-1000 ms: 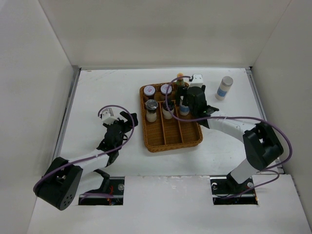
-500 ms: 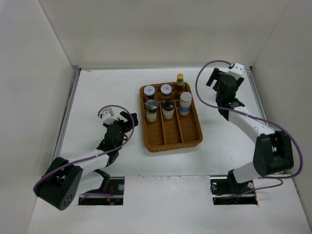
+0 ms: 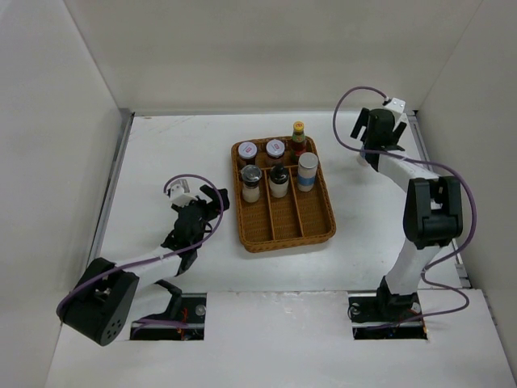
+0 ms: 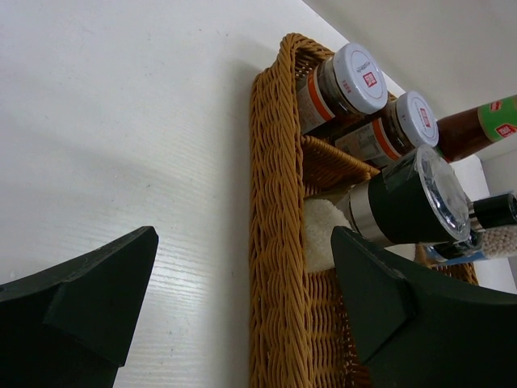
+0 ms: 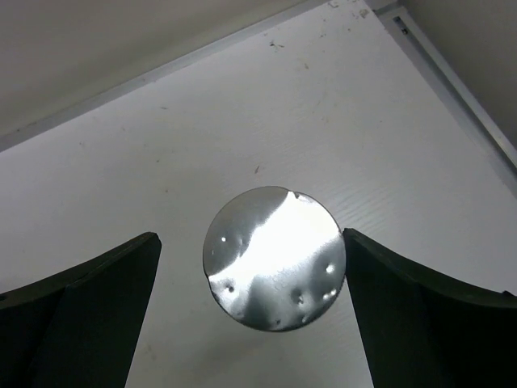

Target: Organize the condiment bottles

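The brown wicker tray [image 3: 311,218] holds two pale-lidded jars [image 3: 247,150] [image 3: 275,148], a red-brown sauce bottle [image 3: 299,137], two dark-capped shakers [image 3: 251,182] [image 3: 279,179] and a white blue-banded cylinder [image 3: 307,171]. My right gripper [image 3: 377,131] hangs open at the back right, hiding what is under it from above. In the right wrist view its jaws [image 5: 250,238] straddle a round silver lid [image 5: 275,259] seen from above. My left gripper [image 3: 212,196] is open left of the tray, nothing between its fingers [image 4: 242,234]. Ahead of it are the tray's wall [image 4: 275,242], a shaker [image 4: 404,202] and jars [image 4: 359,69].
White walls close in the table on three sides; a metal rail [image 5: 452,73] runs along the right edge close to the right gripper. The near ends of the tray's front compartments [image 3: 275,222] hold nothing. Both arm bases sit at the near edge.
The right arm has swung from over the tray's right column to the back right corner, and its jaws have widened over the silver-lidded cylinder. The left arm has not moved.
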Tool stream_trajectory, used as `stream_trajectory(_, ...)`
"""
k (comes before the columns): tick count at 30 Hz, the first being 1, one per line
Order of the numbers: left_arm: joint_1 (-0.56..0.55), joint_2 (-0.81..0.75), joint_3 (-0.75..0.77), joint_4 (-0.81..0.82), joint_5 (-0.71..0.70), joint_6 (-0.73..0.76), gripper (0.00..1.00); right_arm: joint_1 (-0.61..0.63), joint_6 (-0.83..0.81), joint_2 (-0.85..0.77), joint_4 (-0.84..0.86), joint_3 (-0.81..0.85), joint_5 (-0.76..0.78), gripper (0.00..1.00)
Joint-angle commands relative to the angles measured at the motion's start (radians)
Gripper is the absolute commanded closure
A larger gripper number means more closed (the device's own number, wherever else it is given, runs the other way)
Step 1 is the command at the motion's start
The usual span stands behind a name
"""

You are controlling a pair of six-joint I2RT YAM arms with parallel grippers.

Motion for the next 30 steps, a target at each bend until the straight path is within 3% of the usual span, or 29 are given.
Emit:
stream_trajectory(1,0.000,-0.001,0.039,0.047,0.012,0.004,0.10,-0.014,-0.007,0.039,0.008,0.069,-0.045,0.01)
stream_trajectory(4,0.005,0.011,0.042,0.047,0.018,0.004,0.10,-0.014,-0.005,0.042,0.060,0.055,-0.043,0.24)
stream_trajectory(9,0.003,0.008,0.042,0.047,0.018,0.004,0.10,-0.006,-0.011,-0.043,0.141,-0.045,0.033,0.43)
stream_trajectory(13,0.000,0.005,0.042,0.047,0.018,0.002,0.10,0.060,0.001,-0.213,0.192,-0.175,0.104,0.44)
stream_trajectory(21,-0.002,-0.001,0.033,0.054,0.015,-0.001,0.10,0.320,-0.011,-0.594,0.149,-0.448,0.294,0.44)
stream_trajectory(27,-0.005,-0.010,0.028,0.054,0.006,-0.002,0.10,0.504,-0.017,-0.832,0.027,-0.523,0.314,0.44)
stream_trajectory(30,-0.003,-0.012,0.030,0.050,0.003,-0.002,0.10,0.613,-0.016,-0.866,-0.020,-0.524,0.312,0.44)
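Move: The last loose condiment bottle stands upright between the right hand's open fingers, about 1 cm ahead, with its middle some 3 cm below them. The matching bottle in the tray is about 23 cm to this hand's left and 10 cm back, at similar height; the red sauce bottle lies 25 cm left, straight across. The black-capped jar is 32 cm left and 12 cm back. From the left hand, the loose bottle is about 19 cm ahead and 51 cm right, roughly level. The loose bottle is pinched near its top as the right fingers close, after the hand has eased about a centimetre down and forward. Keeping that grip, the hand first draws straight back nearly level, then climbs and swings left towards the tray, some 20 cm back, 13 left and 10 up in all, while the fingers tip up and turn counter-clockwise, about 15 degrees each. ##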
